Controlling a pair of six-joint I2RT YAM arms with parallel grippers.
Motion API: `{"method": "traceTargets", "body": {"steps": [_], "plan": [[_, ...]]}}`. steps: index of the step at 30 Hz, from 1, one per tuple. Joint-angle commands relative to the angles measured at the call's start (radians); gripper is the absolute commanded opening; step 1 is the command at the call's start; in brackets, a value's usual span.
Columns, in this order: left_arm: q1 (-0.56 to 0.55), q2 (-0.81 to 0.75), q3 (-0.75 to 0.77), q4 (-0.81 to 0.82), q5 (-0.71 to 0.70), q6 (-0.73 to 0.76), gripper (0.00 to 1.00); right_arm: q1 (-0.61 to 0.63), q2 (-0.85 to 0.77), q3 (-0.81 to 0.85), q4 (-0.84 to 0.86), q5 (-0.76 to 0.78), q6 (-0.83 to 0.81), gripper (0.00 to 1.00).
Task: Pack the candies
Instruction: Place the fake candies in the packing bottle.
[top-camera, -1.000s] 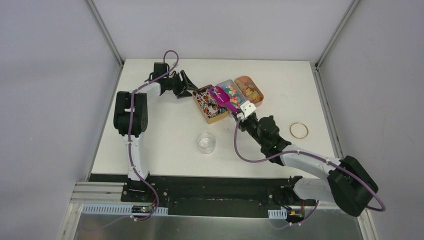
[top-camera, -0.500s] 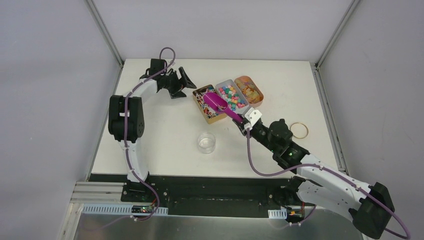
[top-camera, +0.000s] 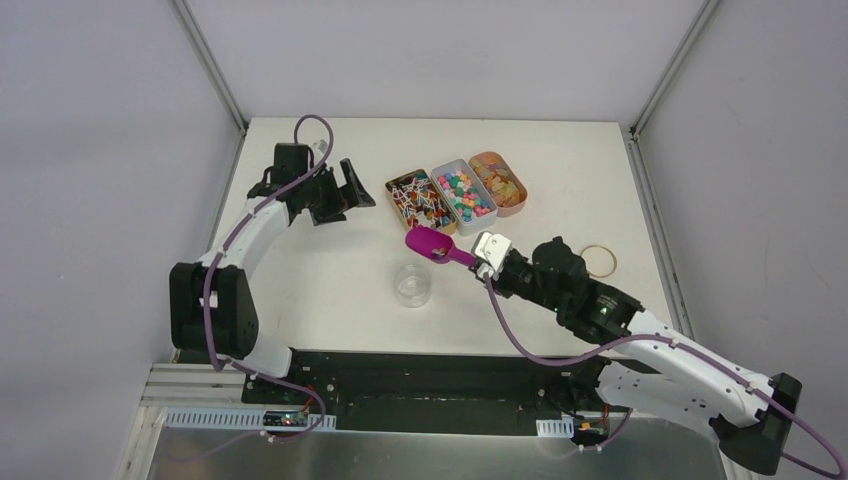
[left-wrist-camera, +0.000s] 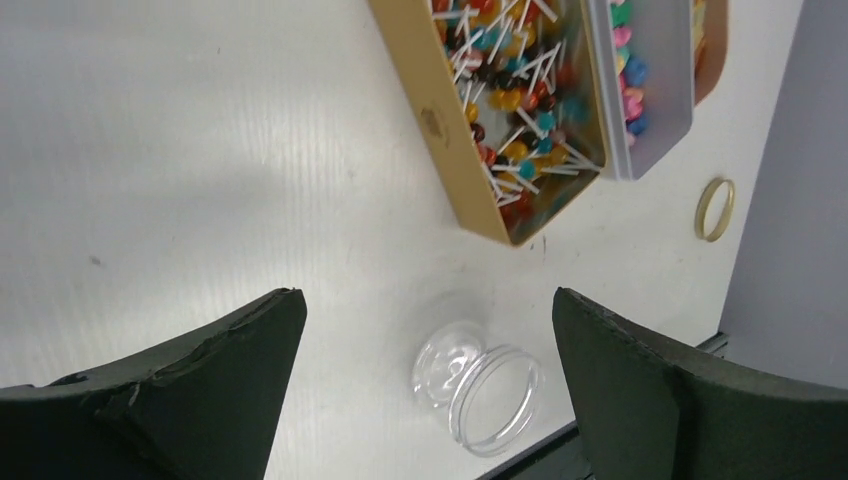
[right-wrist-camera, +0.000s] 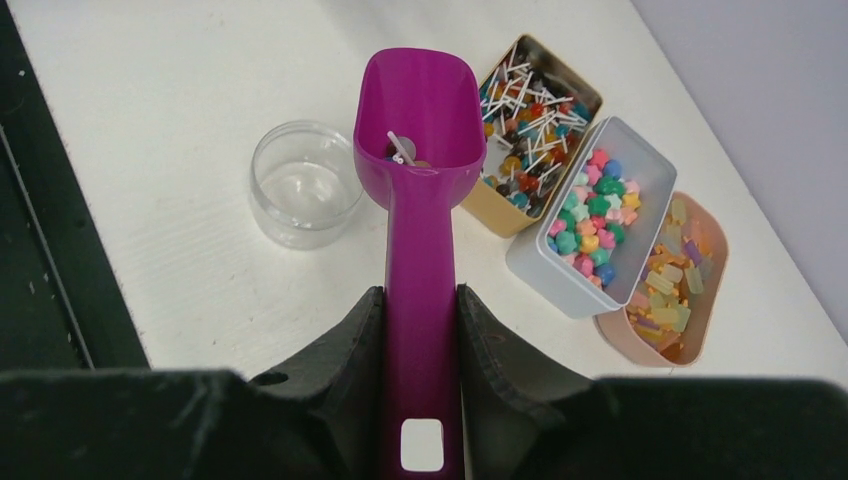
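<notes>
Candies on white sticks fill a gold tin. Small coloured candies lie in a grey tin, and yellow ones in a pink tin. My right gripper is shut on the handle of a magenta scoop. A few stick candies sit in the scoop's bowl, which hangs just right of and above a clear jar. My left gripper stands wide open over bare table, left of the gold tin, holding nothing.
A tan ring lies on the table to the right of my right arm. The three tins sit side by side at the back centre. The black table edge runs close to the jar.
My right arm has pulled the scoop out of the gold tin and toward the jar. My left gripper has opened wider and drawn back to the left, away from the tin.
</notes>
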Motion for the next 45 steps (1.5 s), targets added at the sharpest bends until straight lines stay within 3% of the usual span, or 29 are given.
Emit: {"method": "traceTargets", "body": {"steps": [1, 13, 34, 42, 45], "plan": [[-0.007, -0.138, -0.115, -0.019, -0.081, 0.071, 0.99, 0.019, -0.018, 0.096, -0.167, 0.004, -0.034, 0.0], [-0.007, -0.254, -0.239, -0.079, -0.155, 0.166, 0.99, 0.064, 0.099, 0.219, -0.341, 0.054, -0.045, 0.0], [-0.007, -0.286, -0.235, -0.109, -0.206, 0.177, 0.99, 0.205, 0.245, 0.337, -0.475, 0.168, -0.028, 0.0], [-0.007, -0.289, -0.24, -0.102, -0.186, 0.168, 0.98, 0.214, 0.272, 0.41, -0.522, 0.207, -0.001, 0.0], [-0.008, -0.279, -0.243, -0.073, -0.112, 0.156, 0.97, 0.213, 0.303, 0.467, -0.53, 0.275, 0.042, 0.0]]}}
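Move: Still gripping the purple scoop, which has a few candies in its bowl, the right hand has the empty packing bottle about 14 cm to its left, 2 cm back and 16 cm below. The lollipop box lies roughly 20 cm ahead and 12 cm left of that hand, the pastel-candy box 21 cm straight ahead. From the open left hand the bottle is some 20 cm back, 15 cm right and 8 cm lower, the lollipop box 16 cm right and 3 cm ahead. Tipping left side down by about 25 degrees, the right hand keeps its grip on the scoop handle and eases down and back roughly 4 cm each, then lifts nearly 3 cm, bringing the bowl to the bottle's right side to pour. Fingers wide open, the left hand backs away from the lollipop box, also going left and down, then all but stops. ##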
